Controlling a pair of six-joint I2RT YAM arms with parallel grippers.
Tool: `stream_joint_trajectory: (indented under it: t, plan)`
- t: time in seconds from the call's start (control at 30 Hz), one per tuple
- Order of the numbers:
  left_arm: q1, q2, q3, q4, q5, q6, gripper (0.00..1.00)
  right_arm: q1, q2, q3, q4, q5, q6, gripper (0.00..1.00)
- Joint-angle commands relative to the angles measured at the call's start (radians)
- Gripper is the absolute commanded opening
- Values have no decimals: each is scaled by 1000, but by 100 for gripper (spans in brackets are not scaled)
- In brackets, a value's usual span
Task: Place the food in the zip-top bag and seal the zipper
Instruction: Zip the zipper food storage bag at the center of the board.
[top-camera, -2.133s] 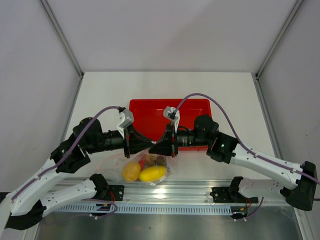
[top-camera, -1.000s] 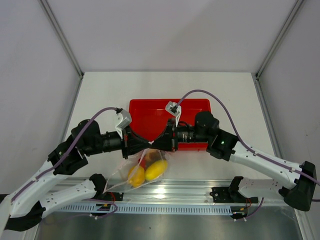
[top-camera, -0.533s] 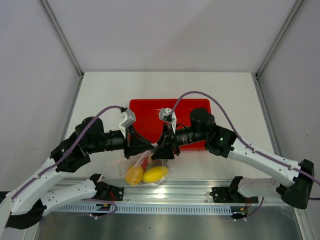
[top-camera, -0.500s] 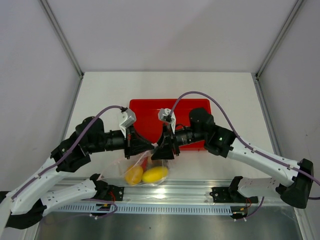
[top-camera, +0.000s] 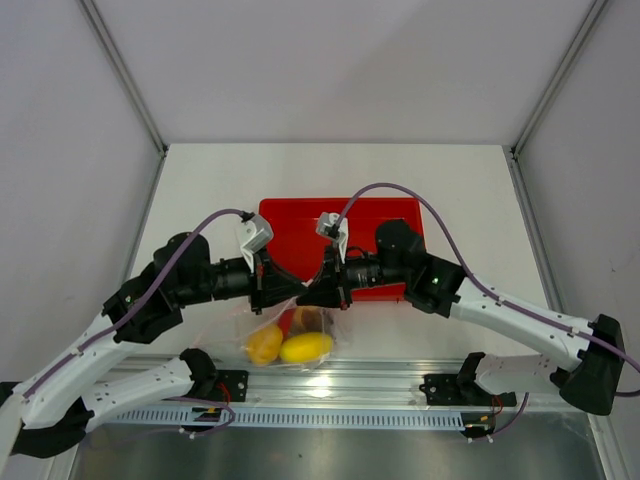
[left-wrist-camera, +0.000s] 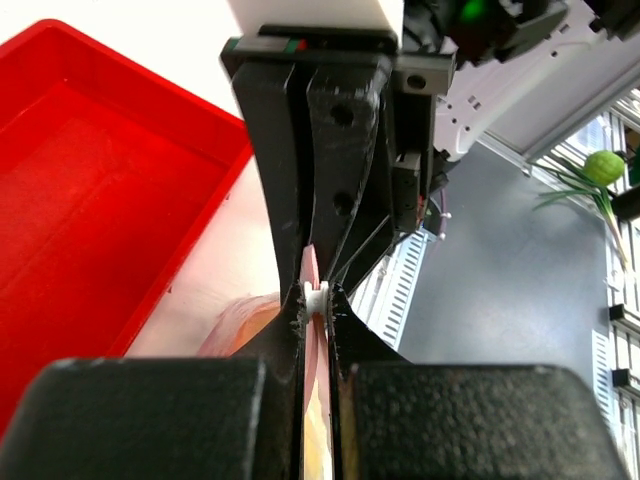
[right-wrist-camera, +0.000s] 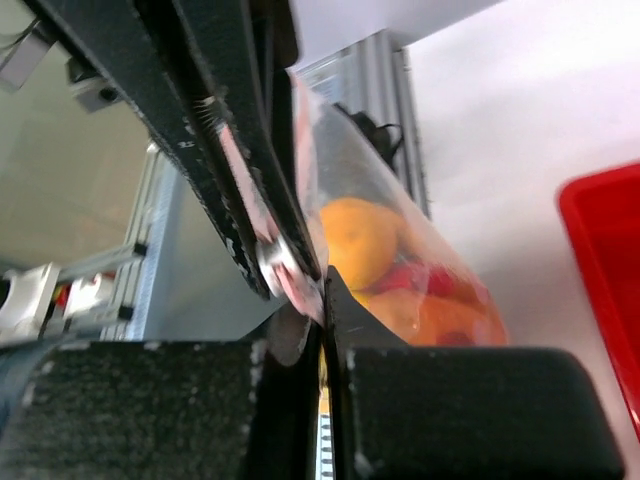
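The zip-top bag (top-camera: 290, 335) hangs by its mouth between my two grippers, above the table's near edge. Inside it I see the food: two yellow egg-shaped fruits (top-camera: 263, 343) (top-camera: 307, 347), plus orange and red pieces (right-wrist-camera: 440, 310). My left gripper (top-camera: 287, 293) (left-wrist-camera: 316, 300) is shut on the pinkish zipper (left-wrist-camera: 311, 268), with a small white piece on the strip at its fingertips. My right gripper (top-camera: 312, 296) (right-wrist-camera: 322, 300) faces it tip to tip and is shut on the same zipper strip (right-wrist-camera: 300, 285). The bag (right-wrist-camera: 400, 240) bulges below.
The red tray (top-camera: 385, 213) lies just behind the grippers, and the part of its floor in the left wrist view (left-wrist-camera: 90, 190) is bare. The metal rail (top-camera: 330, 385) with both arm bases runs along the near edge, just under the hanging bag.
The right gripper let go of the strip for a moment and has shut on it again, close to the left gripper. The bag and its fruits swung slightly.
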Motion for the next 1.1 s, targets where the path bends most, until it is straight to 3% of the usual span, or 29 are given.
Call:
stream_joint_trajectory:
  t: [0.0,0.17,0.47,0.67,0.73,0.77,0.87,0.97,1.07]
  plan:
    - [-5,-23,-20,-28,8,-1,1,-12,-80,-15,86,264,82,0]
    - [-5,-35,-49,-40,-18,-3,1,-15,-120,-69,126,412,201,0]
    - [-5,-72,-49,-114,-73,16,1,-59,-164,-176,232,411,333,0]
    - [-5,-77,-8,-129,-50,26,1,-59,-144,-115,172,135,156,0]
    - [-5,-68,-1,-124,-32,26,1,-59,-144,-80,79,62,45,8]
    - [-3,-65,0,-120,-22,26,1,-59,-143,-38,43,42,10,21]
    - [-5,-58,-3,-104,-1,25,1,-62,-130,19,-84,-38,-114,43]
    - [-3,-52,-6,-97,14,19,1,-76,-92,91,-158,-93,-176,49]
    - [-5,-52,-4,-94,22,14,1,-95,-39,140,-178,-147,-187,49]
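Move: The white slider is already between the left fingertips, about 2 cm right of the left hand point. The right fingers are shut on the zipper strip beside it, with the slider some 3 cm to the right hand's left and 1 cm back. From the right hand, the bagged food hangs about 5 cm left, 2 cm back and 13 cm below; the red tray's middle lies roughly 22 cm ahead, 5 cm right and 28 cm down. Still pinching the zipper strip, the right hand draws it forward about 4 cm and a little right, turning some 20 degrees clockwise, then comes most of the way back while turning back. It opens, lets go and rises about 4.5 cm, clear of the strip. The left keeps its pinch at the slider, easing forward, down about 2.5 cm and left, then drawing back 2 cm. ##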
